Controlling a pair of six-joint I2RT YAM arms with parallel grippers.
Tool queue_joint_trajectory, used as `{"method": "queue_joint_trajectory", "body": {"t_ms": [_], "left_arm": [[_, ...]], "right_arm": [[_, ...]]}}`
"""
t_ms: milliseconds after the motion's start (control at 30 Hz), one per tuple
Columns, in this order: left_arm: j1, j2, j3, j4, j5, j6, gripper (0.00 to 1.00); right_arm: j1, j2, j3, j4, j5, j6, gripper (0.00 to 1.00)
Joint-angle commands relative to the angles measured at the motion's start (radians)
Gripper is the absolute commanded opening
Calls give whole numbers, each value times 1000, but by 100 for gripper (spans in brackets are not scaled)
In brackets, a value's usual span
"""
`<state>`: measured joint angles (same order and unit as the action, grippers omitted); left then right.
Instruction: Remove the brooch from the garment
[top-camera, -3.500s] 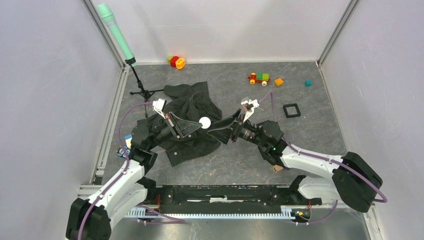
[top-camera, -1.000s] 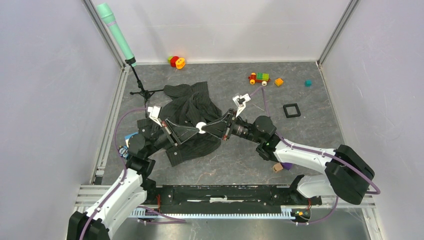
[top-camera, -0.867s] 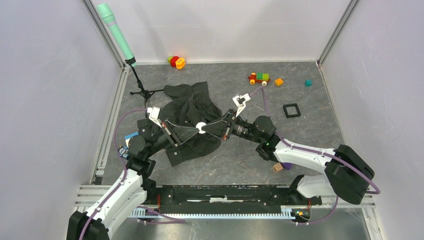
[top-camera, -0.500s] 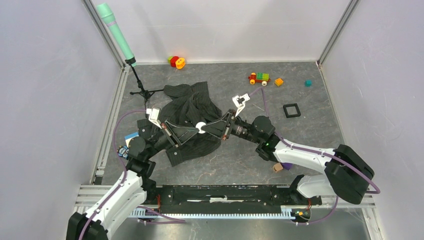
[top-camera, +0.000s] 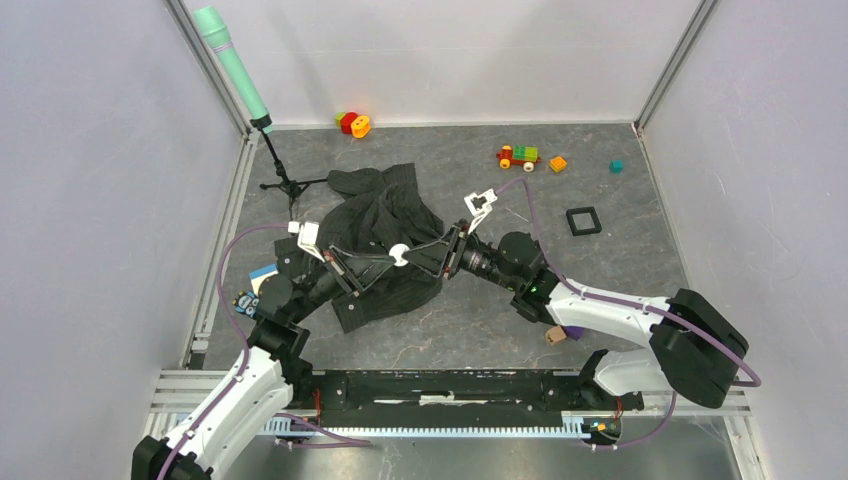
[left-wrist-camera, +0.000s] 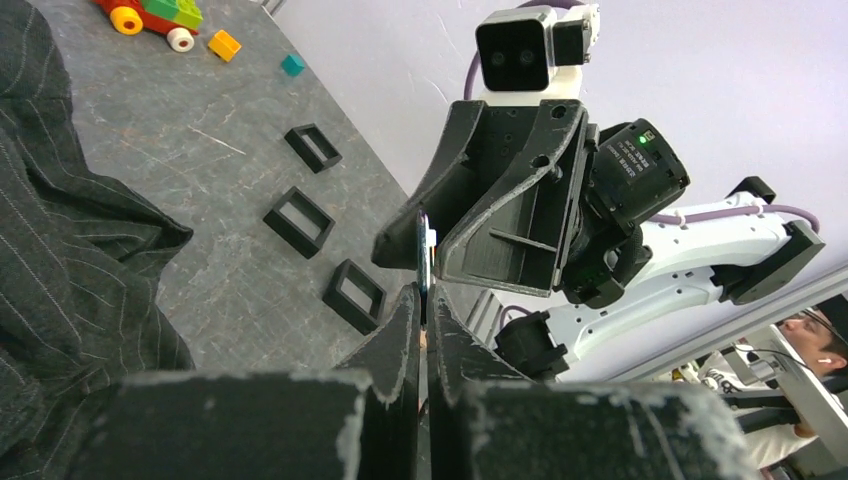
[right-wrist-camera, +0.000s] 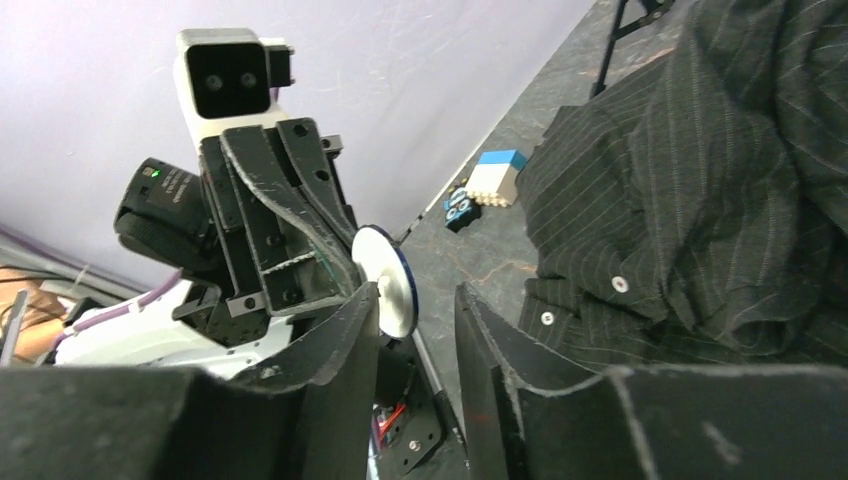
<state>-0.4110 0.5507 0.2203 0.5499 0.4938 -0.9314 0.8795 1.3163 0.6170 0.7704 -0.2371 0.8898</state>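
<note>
The brooch (right-wrist-camera: 385, 280) is a small round disc with a white face and a dark-blue rim. It hangs in the air above the garment (top-camera: 385, 215), a dark pinstriped shirt with white buttons. My left gripper (left-wrist-camera: 422, 295) is shut on the brooch, whose thin edge (left-wrist-camera: 423, 250) sticks up between the fingers. My right gripper (right-wrist-camera: 418, 292) faces it tip to tip. Its jaws stand apart around the disc, which lies close to its left finger (right-wrist-camera: 340, 330). In the top view the disc (top-camera: 398, 254) shows white between both sets of fingertips.
Black square frames (left-wrist-camera: 298, 221) lie on the grey floor to the right, one (top-camera: 583, 220) visible from above. A toy train (top-camera: 518, 155), an orange block (top-camera: 558, 163) and a teal cube (top-camera: 616, 166) sit at the back. A microphone stand (top-camera: 285, 185) is at back left, a blue-white block (right-wrist-camera: 497, 176) beside the shirt.
The right gripper moved slightly, still facing the left gripper at the brooch, and its jaws now stand less wide apart. The left arm has drawn slightly back and to the left, disc still pinched.
</note>
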Motion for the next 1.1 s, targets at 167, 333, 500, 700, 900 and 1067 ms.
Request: {"method": "queue_joint_trajectory", "body": {"t_ms": [167,333,500,700,900,1067], "left_arm": [[2,39,49,21,-34,88,2],[2,86,47,-6,-46,98,2],[1,169,122,-204,-68,194,2],[-8,313,187,-343,-123,268,2],[-60,425,255,-468,-285,380,2],[-206,489,357,-607,-566,500,2]], "right_arm": [[-20,-67,-22,-63,94,-73,60],[-22,-147,-10,-250,177,-164,74],[-73,-226,13,-623,309,-315,95],[-264,-380,-48,-934,336,-460,98],[-438,-389,-108,-1065,305,-541,98],[-554,-359,-189,-1020,183,-556,98]]}}
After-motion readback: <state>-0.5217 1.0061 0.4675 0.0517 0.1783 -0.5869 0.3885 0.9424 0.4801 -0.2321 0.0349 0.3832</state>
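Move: The left fingers hold the brooch about 1 cm from their point. The garment's middle lies some 13 cm ahead of that hand, 5 cm left and 22 cm below. From the right hand the brooch is roughly 3 cm left and level; the near black frame lies about 24 cm right and 1 cm ahead, the middle black frame some 21 cm right and 13 cm ahead, both 23 cm below. Right hand opens wide, swinging 25 cm right and down off the brooch; left lowers it 13 cm towards the garment. ##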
